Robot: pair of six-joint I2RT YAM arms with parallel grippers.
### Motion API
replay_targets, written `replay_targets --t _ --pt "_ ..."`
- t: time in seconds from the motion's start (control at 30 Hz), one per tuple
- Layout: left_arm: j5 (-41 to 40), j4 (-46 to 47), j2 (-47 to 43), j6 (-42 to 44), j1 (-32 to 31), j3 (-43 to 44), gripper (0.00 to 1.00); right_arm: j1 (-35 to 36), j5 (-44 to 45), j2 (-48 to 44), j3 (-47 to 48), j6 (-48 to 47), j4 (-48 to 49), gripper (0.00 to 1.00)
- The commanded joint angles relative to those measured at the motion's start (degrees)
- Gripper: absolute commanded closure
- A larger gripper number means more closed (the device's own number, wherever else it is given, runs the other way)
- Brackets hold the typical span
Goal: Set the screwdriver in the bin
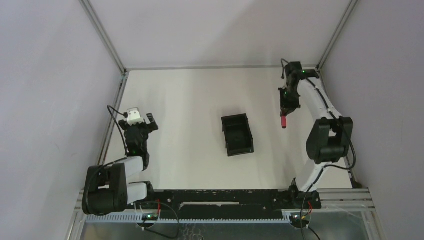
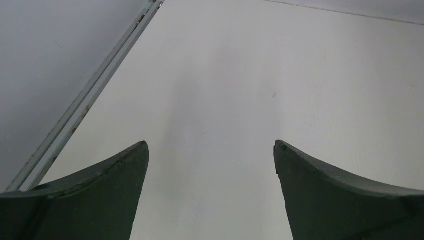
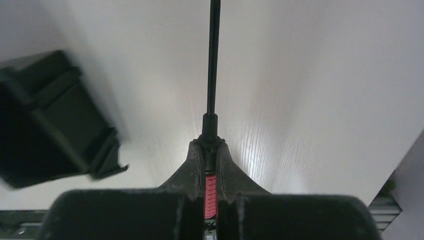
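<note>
My right gripper is shut on the screwdriver. Its red handle sits between the jaws, and the thin dark shaft runs straight ahead over the white table. From above, the right gripper is at the table's far right, with the red handle end poking out below it. The black open-top bin stands mid-table, to the left of that gripper, and shows at the left edge of the right wrist view. My left gripper is open over bare table, far left.
The metal frame rail runs along the table's left edge, close to the left gripper. Grey walls close in the table at the back and on both sides. The arm bases and a cable track line the near edge.
</note>
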Motion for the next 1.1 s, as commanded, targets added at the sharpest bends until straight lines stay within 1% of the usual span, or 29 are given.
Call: replay_targets --t 0.0,0.17,0.23,0.33,0.5,0.57,0.67,0.73,0.83,0.93,1.0,1.07 --pt "-0.70 1.39 -0.06 0.72 -0.36 2.75 0.00 0.07 -3.23 -6.93 8.24 3.60 -13.59 1.00" --pt "-0.75 1.39 -0.04 0.72 -0.36 2.73 0.00 2.23 -4.09 -10.58 10.77 6.68 -13.83 1.00" --pt "-0.70 1.38 -0.03 0.77 -0.36 2.60 0.00 4.79 -4.43 -11.45 10.79 7.85 -12.34 1.00" --pt "-0.78 1.39 -0.03 0.72 -0.34 2.73 0.00 11.16 -4.10 -12.15 9.86 9.88 -8.57 1.00" --pt "-0.77 1.39 -0.03 0.72 -0.33 2.65 0.00 24.68 -6.43 -10.44 10.24 11.51 -2.65 1.00" --pt "-0.77 1.37 -0.10 0.72 -0.36 2.68 0.00 28.66 -6.30 -9.51 11.31 9.83 -1.44 1.00" --pt "-0.75 1.37 -0.03 0.73 -0.36 2.69 0.00 32.76 -4.30 -8.86 10.70 6.23 0.60 1.00" --pt "-0.75 1.39 -0.03 0.72 -0.36 2.71 0.00 34.47 -3.70 -8.87 8.08 2.73 2.74 1.00" --pt "-0.77 1.39 -0.03 0.79 -0.34 2.68 0.00 35.70 -2.36 -9.21 1.45 -1.89 8.23 1.00" --pt "-0.70 1.39 -0.07 0.75 -0.38 2.68 0.00 35.76 -2.15 -9.38 -7.12 -5.70 16.31 1.00" --pt "-0.74 1.39 -0.06 0.72 -0.36 2.65 0.00 35.68 -2.17 -8.84 -11.36 -6.95 21.28 1.00" --pt "-0.76 1.39 -0.03 0.72 -0.36 2.66 0.00 35.60 -2.29 -7.46 -13.47 -7.28 24.59 1.00"
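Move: The right hand already has the screwdriver pinched, red handle towards the base, some 10 cm over the table. From that hand the bin stands about 21 cm to the left and 6 cm back, its middle roughly 8 cm lower; no other loose thing lies near the way. From the idle left hand the bin is about 42 cm to the right, 7 cm back and 8 cm below. The right arm first lifts the screwdriver about 10 cm almost straight up, then swings it left some 20 cm at that height while drawing back about 7 cm towards the bin, the hand turning roughly 40 degrees counter-clockwise along the way. Once above the bin it sinks nearly 10 cm, back to about its starting height, the shut fingers keeping their pinch where handle meets shaft. ##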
